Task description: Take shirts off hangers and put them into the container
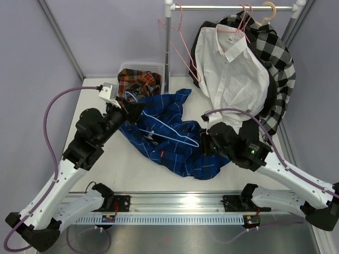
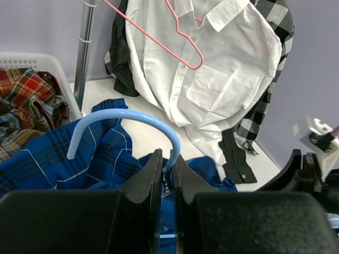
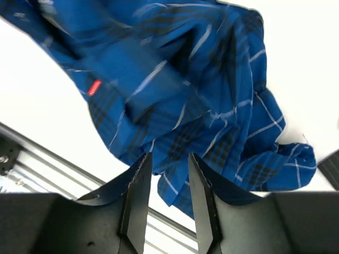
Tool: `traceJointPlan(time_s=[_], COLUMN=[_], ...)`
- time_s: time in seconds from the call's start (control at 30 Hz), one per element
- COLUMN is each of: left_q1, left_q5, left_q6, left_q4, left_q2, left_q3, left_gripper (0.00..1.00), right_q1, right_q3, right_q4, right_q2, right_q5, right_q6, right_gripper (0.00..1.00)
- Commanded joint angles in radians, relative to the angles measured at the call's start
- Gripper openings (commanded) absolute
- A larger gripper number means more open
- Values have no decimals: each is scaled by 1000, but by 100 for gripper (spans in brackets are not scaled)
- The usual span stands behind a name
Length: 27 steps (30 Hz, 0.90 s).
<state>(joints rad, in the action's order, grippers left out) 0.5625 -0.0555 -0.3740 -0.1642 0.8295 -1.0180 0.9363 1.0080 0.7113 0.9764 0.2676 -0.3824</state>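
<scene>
The royal blue shirt [image 1: 175, 148] lies crumpled in the middle of the table with the light blue hanger [image 1: 177, 135] still in it. My left gripper [image 1: 139, 112] is shut on that hanger's neck [image 2: 170, 163], just under its hook [image 2: 127, 116]. My right gripper [image 3: 168, 157] stands open at the shirt's lower hem [image 3: 201, 100], with cloth showing past the gap between the jaws. The plaid shirt [image 1: 139, 82] fills the white container [image 1: 142, 65] at the back left. A white shirt [image 1: 230, 71] and a black-and-white checked shirt [image 1: 279, 58] hang on a pink and a yellow hanger.
An empty pink hanger [image 1: 180, 47] hangs from the rack rail [image 1: 233, 8], beside the upright pole [image 1: 168, 53] right of the container. The hanging shirts drape onto the table's back right. A metal rail [image 1: 180, 201] runs along the near edge.
</scene>
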Motion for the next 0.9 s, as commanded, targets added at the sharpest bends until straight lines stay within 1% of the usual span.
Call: traceJointPlan(time_s=[0.0, 0.07, 0.1, 0.13, 0.17, 0.2, 0.33, 0.43, 0.57, 0.7, 0.77, 0.87], left_q1=[-4, -4, -4, -4, -4, -4, -4, -4, -3, -3, -3, -3], left_q5=[-6, 22, 46, 51, 84, 88, 79, 74, 77, 98, 109, 112], left_q6=[4, 21, 30, 38, 49, 53, 47, 35, 33, 38, 44, 47], left_q4=[58, 33, 20, 12, -1, -3, -11, -12, -17, -24, -29, -32], left_q2=[2, 3, 6, 16, 17, 22, 52, 82, 111, 122, 122, 123], left_q3=[-5, -16, -20, -25, -31, -33, -36, -36, -36, -36, -39, -40], left_gripper=[0, 0, 0, 0, 0, 0, 0, 0, 0, 0, 0, 0], right_q1=[-7, -7, -7, -7, -7, -7, -7, -7, -7, -5, -1, 21], right_q3=[119, 167, 216, 240, 269, 318, 405, 464, 535, 569, 576, 598], right_q4=[29, 97, 120, 143, 177, 191, 205, 185, 168, 131, 105, 106], right_q2=[-74, -100, -108, -113, -119, -120, -111, -59, 78, 185, 237, 319], right_q5=[-36, 16, 37, 53, 67, 64, 29, -63, -207, -263, -316, -323], right_q6=[95, 137, 152, 177, 192, 206, 299, 342, 376, 375, 375, 376], right_gripper=[53, 59, 61, 66, 67, 68, 71, 73, 75, 76, 76, 75])
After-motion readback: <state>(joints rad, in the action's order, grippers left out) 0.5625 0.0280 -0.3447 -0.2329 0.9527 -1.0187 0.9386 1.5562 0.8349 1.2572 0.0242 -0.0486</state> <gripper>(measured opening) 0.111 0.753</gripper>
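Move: Just above the right hand, the blue hanger's free right end sits some 11 cm higher and 3 cm to the left, about 1 cm back. The blue shirt's middle is about 7 cm ahead, 14 cm left and 18 cm below; the hanging white shirt about 24 cm ahead, 11 cm right and 5 cm up. From the left hand, which holds the hanger's neck, that end lies roughly 8 cm back, 22 cm right and 6 cm below. Rising clear of the blue shirt by about 18 cm, the empty right hand swings left and comes back down some 6 cm over the hanger's right part, turning about 20 degrees counter-clockwise and spreading its half-open fingers wide. The left hand keeps its pinch on the hanger's neck and lowers it about 5 cm, easing 3 cm forward. ##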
